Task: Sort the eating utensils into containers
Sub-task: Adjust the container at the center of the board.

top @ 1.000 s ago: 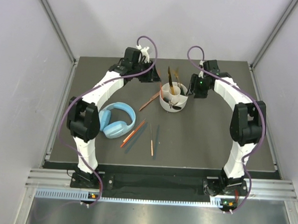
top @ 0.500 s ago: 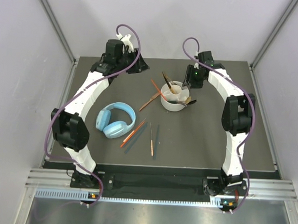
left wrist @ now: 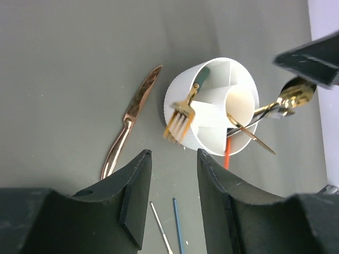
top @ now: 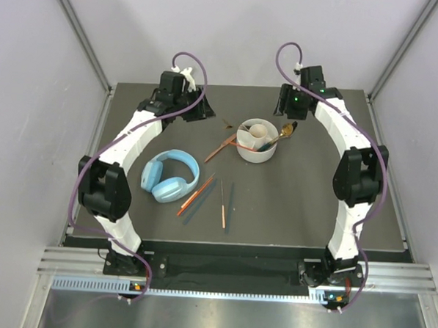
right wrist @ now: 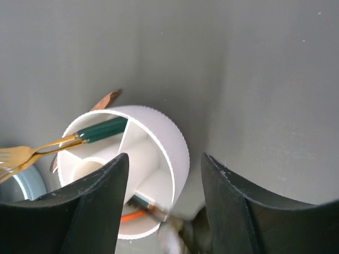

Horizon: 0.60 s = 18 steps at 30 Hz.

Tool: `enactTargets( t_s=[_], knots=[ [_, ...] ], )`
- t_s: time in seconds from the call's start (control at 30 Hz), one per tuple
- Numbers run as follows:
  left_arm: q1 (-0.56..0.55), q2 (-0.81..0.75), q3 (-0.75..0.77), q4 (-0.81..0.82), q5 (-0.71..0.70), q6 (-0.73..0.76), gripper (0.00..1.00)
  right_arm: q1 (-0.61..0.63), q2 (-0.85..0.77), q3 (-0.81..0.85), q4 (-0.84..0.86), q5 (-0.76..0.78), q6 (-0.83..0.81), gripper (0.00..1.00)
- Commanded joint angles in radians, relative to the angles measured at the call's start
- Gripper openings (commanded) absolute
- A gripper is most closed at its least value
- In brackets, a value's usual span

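The white divided container (top: 254,151) stands at the back middle of the mat. A gold fork with a teal handle (left wrist: 180,112) leans out of it, and so do a gold spoon (top: 285,131) and an orange chopstick (left wrist: 228,154). A bronze knife (left wrist: 132,120) lies on the mat just left of the container. Loose orange and teal chopsticks (top: 223,205) lie nearer the front. My left gripper (top: 200,109) hangs open and empty to the left of the container (left wrist: 214,103). My right gripper (top: 287,109) is open above the container's (right wrist: 177,148) right rim, holding nothing.
Light blue headphones (top: 171,175) lie left of the loose chopsticks. The mat ends at grey walls on the left, right and back.
Both grippers have drawn back from the container, the left one to the left, the right one up and back. The utensils that stood upright now lean over; the bronze knife lies on the mat.
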Motion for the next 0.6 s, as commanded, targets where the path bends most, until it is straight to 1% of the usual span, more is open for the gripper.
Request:
enactTargets(
  t_s=[0.0,0.07,0.23,0.37,0.47,0.57],
  knots=[
    [0.005,-0.003,-0.029,0.014,-0.017,-0.004,0.45,-0.012,-0.128,-0.007,0.021,0.002,-0.031,0.58],
    [0.005,-0.003,-0.04,0.013,-0.015,-0.006,0.45,-0.012,-0.137,-0.01,0.007,-0.001,-0.034,0.58],
    [0.005,0.006,-0.065,0.007,-0.009,-0.007,0.45,-0.009,-0.177,-0.12,0.017,-0.05,-0.014,0.57],
    [0.005,0.026,-0.059,-0.001,-0.007,-0.006,0.45,0.003,-0.224,-0.208,0.041,-0.046,-0.008,0.57],
    [0.005,0.055,-0.045,-0.001,0.008,0.005,0.45,0.003,-0.243,-0.249,0.029,-0.038,-0.013,0.58],
    [0.005,0.089,0.009,-0.01,0.019,0.013,0.45,0.002,-0.269,-0.274,0.029,0.002,-0.023,0.59]
  ],
)
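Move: Back and to the left of the right hand sits the white container, about 6 cm nearer the base, 8 cm left and 11 cm lower. The gold spoon sticking out over its rim has its bowl some 2 cm back, 3 cm right and 6 cm below that hand. From the left hand the container lies level, roughly 17 cm right and 18 cm down; the copper knife lies 1 cm back, 3 cm right and 22 cm below. Hopping over the spoon end beside the container, the right hand rises about 4 cm, then draws back some 5 cm while sinking to nearly its starting height, ending level with the container, to its right, fingers still half open. Meanwhile the left hand sinks about 5 cm beside the container, its half-open fingers tipping slightly further down. ##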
